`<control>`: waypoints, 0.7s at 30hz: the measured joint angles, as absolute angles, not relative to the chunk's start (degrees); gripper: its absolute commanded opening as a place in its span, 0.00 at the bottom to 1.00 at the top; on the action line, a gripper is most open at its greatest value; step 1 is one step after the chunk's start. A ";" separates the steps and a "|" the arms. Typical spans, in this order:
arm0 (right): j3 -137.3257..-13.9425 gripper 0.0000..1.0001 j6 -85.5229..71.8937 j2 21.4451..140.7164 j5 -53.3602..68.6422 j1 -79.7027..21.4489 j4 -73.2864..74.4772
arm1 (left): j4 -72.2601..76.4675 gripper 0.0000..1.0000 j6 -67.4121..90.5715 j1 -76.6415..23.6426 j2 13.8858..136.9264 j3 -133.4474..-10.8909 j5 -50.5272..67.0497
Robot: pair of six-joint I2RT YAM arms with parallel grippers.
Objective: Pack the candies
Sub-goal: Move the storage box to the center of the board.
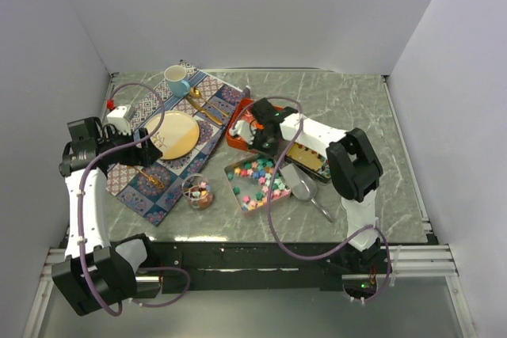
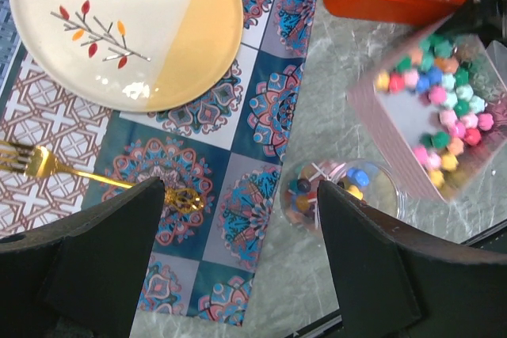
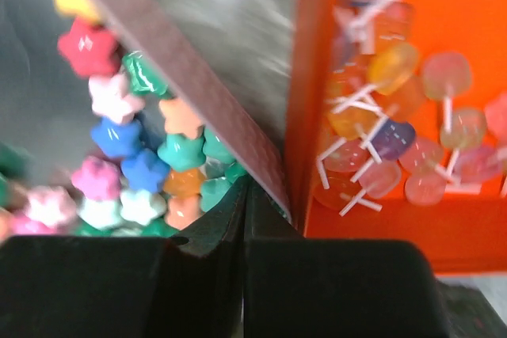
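Observation:
Star-shaped pastel candies (image 1: 257,178) (image 2: 444,93) (image 3: 119,140) fill an open pink tin (image 2: 388,128). Pale lollipops (image 3: 412,116) lie in an orange tin (image 1: 238,134) just behind it. A small glass cup (image 1: 198,192) (image 2: 348,184) holds more mixed candies. My right gripper (image 1: 258,142) (image 3: 245,187) is shut, its tips at the pink tin's wall (image 3: 198,93), next to the orange tin's side (image 3: 317,77), with nothing visibly between them. Over the placemat's edge hangs my left gripper (image 1: 150,148) (image 2: 242,187), open and empty, the cup well off to its right.
A patterned placemat (image 1: 150,180) carries a cream and yellow plate (image 1: 174,134) (image 2: 119,29), gold cutlery (image 2: 47,165) and a blue mug (image 1: 176,78). A silver scoop (image 1: 301,184) and another tin (image 1: 309,157) lie right of the pink tin. Walls close in on three sides.

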State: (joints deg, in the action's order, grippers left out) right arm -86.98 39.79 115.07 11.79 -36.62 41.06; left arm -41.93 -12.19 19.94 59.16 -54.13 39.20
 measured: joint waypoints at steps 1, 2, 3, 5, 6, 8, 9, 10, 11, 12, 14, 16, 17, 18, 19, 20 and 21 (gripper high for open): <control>-87.42 0.00 40.29 115.39 11.14 -35.33 41.21 | -41.56 0.84 -12.19 19.75 59.51 -54.13 39.24; -87.74 0.00 40.58 115.68 10.55 -34.46 41.21 | -41.10 0.84 -12.21 19.40 59.83 -54.13 39.33; -88.20 0.00 41.08 116.11 9.74 -33.43 41.25 | -40.82 0.84 -12.25 18.96 60.12 -54.13 39.35; -89.27 0.00 42.04 117.16 8.08 -31.92 41.23 | -40.42 0.84 -12.29 17.78 60.66 -54.11 39.44; -89.58 0.00 42.33 117.47 7.53 -31.16 41.15 | -40.21 0.84 -12.29 17.10 60.95 -54.11 39.40; -90.21 0.00 43.09 117.97 6.35 -30.09 41.01 | -39.79 0.84 -12.27 15.86 61.39 -54.11 39.42; -90.32 0.00 43.29 118.08 5.93 -29.71 40.93 | -39.64 0.84 -12.25 15.27 61.52 -54.11 39.42; -90.35 0.00 43.48 118.15 5.37 -29.41 40.69 | -39.55 0.84 -12.27 14.85 61.71 -54.11 39.42; -90.35 0.00 43.59 118.15 5.08 -29.12 40.45 | -39.44 0.84 -12.25 14.63 61.78 -54.11 39.42; -90.35 0.00 43.62 118.17 4.86 -28.86 40.25 | -39.27 0.84 -12.25 14.41 61.93 -54.11 39.40; -90.32 0.00 43.72 118.17 4.36 -28.18 39.94 | -38.89 0.84 -12.19 14.22 62.22 -54.11 39.40; -90.30 0.09 43.79 118.17 4.08 -27.16 39.77 | -38.52 0.85 -12.12 14.02 62.63 -54.11 39.42; -90.32 0.27 43.77 118.15 4.34 -26.65 39.77 | -38.39 0.85 -12.10 13.93 62.81 -54.11 39.42; -90.26 0.36 43.83 117.89 5.04 -25.93 39.88 | -38.26 0.85 -12.10 13.80 62.92 -54.11 39.44; -90.04 0.43 43.75 117.34 6.39 -25.23 40.14 | -38.13 0.85 -12.01 13.63 62.98 -54.11 39.53; -89.58 0.57 43.38 116.51 7.55 -24.77 40.23 | -37.91 0.85 -11.70 13.50 63.00 -54.11 39.68; -88.86 0.61 43.51 114.41 9.98 -24.01 40.69 | -37.50 0.85 -11.20 13.32 63.00 -54.11 39.83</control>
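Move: Your right gripper is shut and low inside the storage box, at its far right corner, so the box's middle is about 7 cm back and 3 cm to the left. The orange box is centred some 8 cm ahead and 4 cm left, the gold tin about 12 cm right and 1 cm ahead, and the scoop's pan 8 cm right and 7 cm back. From the left gripper the storage box lies roughly 30 cm right, nearly level, and 15 cm below. Keep the right gripper's shut fingertips low against the storage box's far right corner from inside, and sweep them diagonally right and forward, about 10 cm in all, slowing and turning slightly clockwise. Finish by raising them some 2 cm and opening them nearly halfway. Meanwhile bring the open left gripper about 3 cm to the right and a little forward, above the cloth. ##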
